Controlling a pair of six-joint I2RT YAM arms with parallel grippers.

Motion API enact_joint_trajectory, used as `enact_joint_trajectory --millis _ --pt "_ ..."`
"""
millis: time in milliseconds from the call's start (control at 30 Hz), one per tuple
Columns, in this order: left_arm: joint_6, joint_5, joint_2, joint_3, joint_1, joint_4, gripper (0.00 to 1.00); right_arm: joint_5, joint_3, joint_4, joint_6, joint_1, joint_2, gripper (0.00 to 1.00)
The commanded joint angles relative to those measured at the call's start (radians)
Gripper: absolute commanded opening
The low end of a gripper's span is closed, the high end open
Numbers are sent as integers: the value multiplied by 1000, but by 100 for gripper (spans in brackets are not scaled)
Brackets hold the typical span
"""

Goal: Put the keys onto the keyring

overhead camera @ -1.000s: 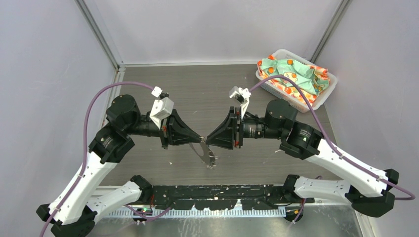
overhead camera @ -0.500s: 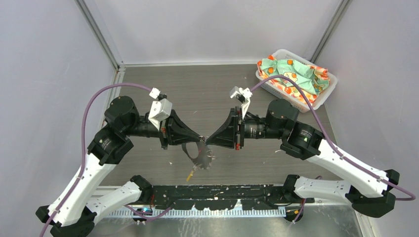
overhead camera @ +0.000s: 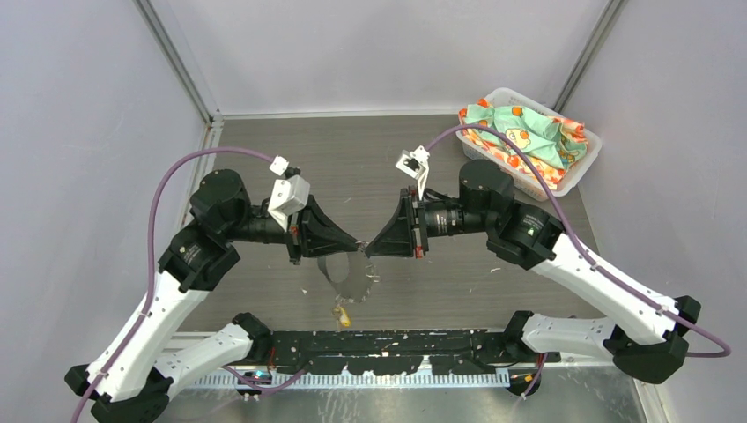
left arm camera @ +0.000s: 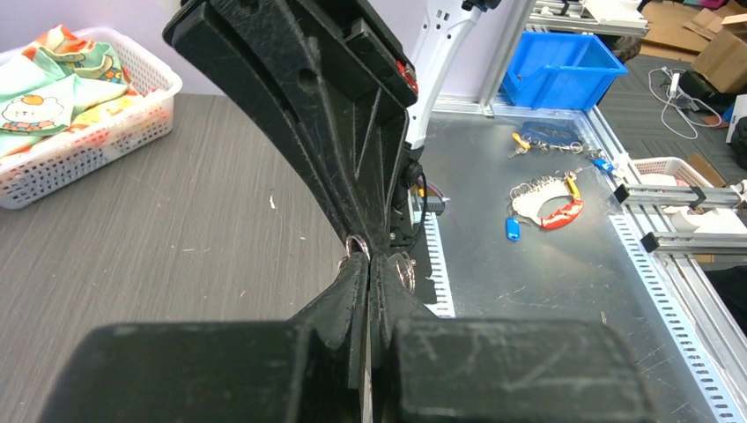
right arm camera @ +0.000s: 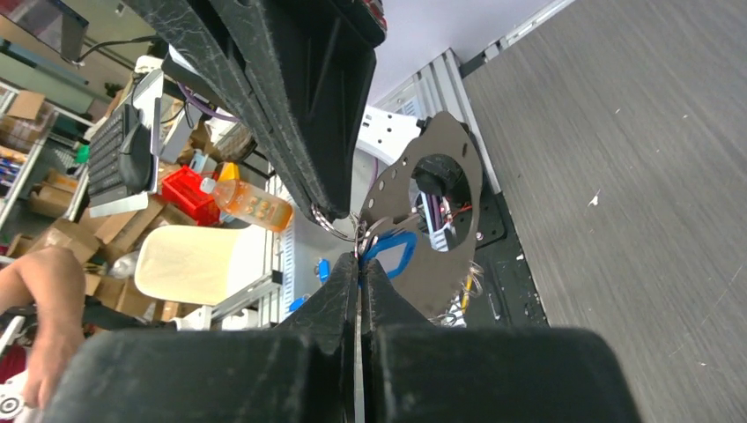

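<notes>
The keyring [overhead camera: 346, 271], a flat grey oval loop with a large hole, hangs in the air under both grippers, which meet tip to tip over the table's middle. My left gripper [overhead camera: 358, 246] [left arm camera: 370, 258] is shut on small wire rings at its upper edge. From the opposite side my right gripper [overhead camera: 367, 250] [right arm camera: 359, 257] is shut at that same spot. In the right wrist view the grey keyring [right arm camera: 462, 220] dangles just past the tips, and a blue key head [right arm camera: 410, 241] lies against it. A yellow key [overhead camera: 340, 315] [right arm camera: 464, 296] hangs below the loop.
A white basket [overhead camera: 588, 134] [left arm camera: 88, 132] of patterned cloth stands at the back right corner. The black base rail [overhead camera: 396, 339] runs along the near edge. Grey walls close in the left, back and right sides. Spare key bunches [left arm camera: 546, 198] lie on the metal bench beyond the table.
My right gripper has shut at the keyring's top and its arm has swung slightly left. The yellow key now dangles below the loop. The loop has swung a little left.
</notes>
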Motion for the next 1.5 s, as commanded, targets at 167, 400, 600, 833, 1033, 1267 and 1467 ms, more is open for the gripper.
enact_joint_trajectory --millis 167,400,600,833,1033,1267,1467 --pt "15 52 -15 12 -3 62 0 -60 58 -57 32 -33 46 1" --pt "38 59 -15 10 -3 36 0 -75 102 -101 16 -33 58 17" --pt "24 46 -18 12 -3 35 0 -6 148 -205 -112 -34 1 27" --pt "-5 42 -12 7 -3 56 0 -12 74 -51 -68 -34 -48 28" --pt "-20 41 -12 8 -4 57 0 -29 30 8 -33 -34 -39 30" --pt "-38 35 -8 10 -3 68 0 15 -62 77 -10 -22 -73 33" --pt "-39 27 -8 7 -3 74 0 9 -104 125 13 17 -71 37"
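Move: The blue key hangs just beyond the right fingertips, which are shut at its metal loop, about 2 cm to their left and 2 cm lower. The small ring, already pinched in the left fingers, is some 2 cm left, 1 cm farther out and 1 cm above the right hand. The metal plate's middle hangs roughly 3 cm left, 1 cm back and 7 cm down. From the left hand the blue key lies 1 cm back, level sideways and 3 cm down. The right fingers let go of the thin metal loop by the blue key, opening to about a third after the hand dips slightly. The hand pulls some 2 cm right and 3 cm up, then drops about 5 cm and eases back left, with the fingers parted near the blue tag. The left hand stays put and keeps its pinch on the small ring. ##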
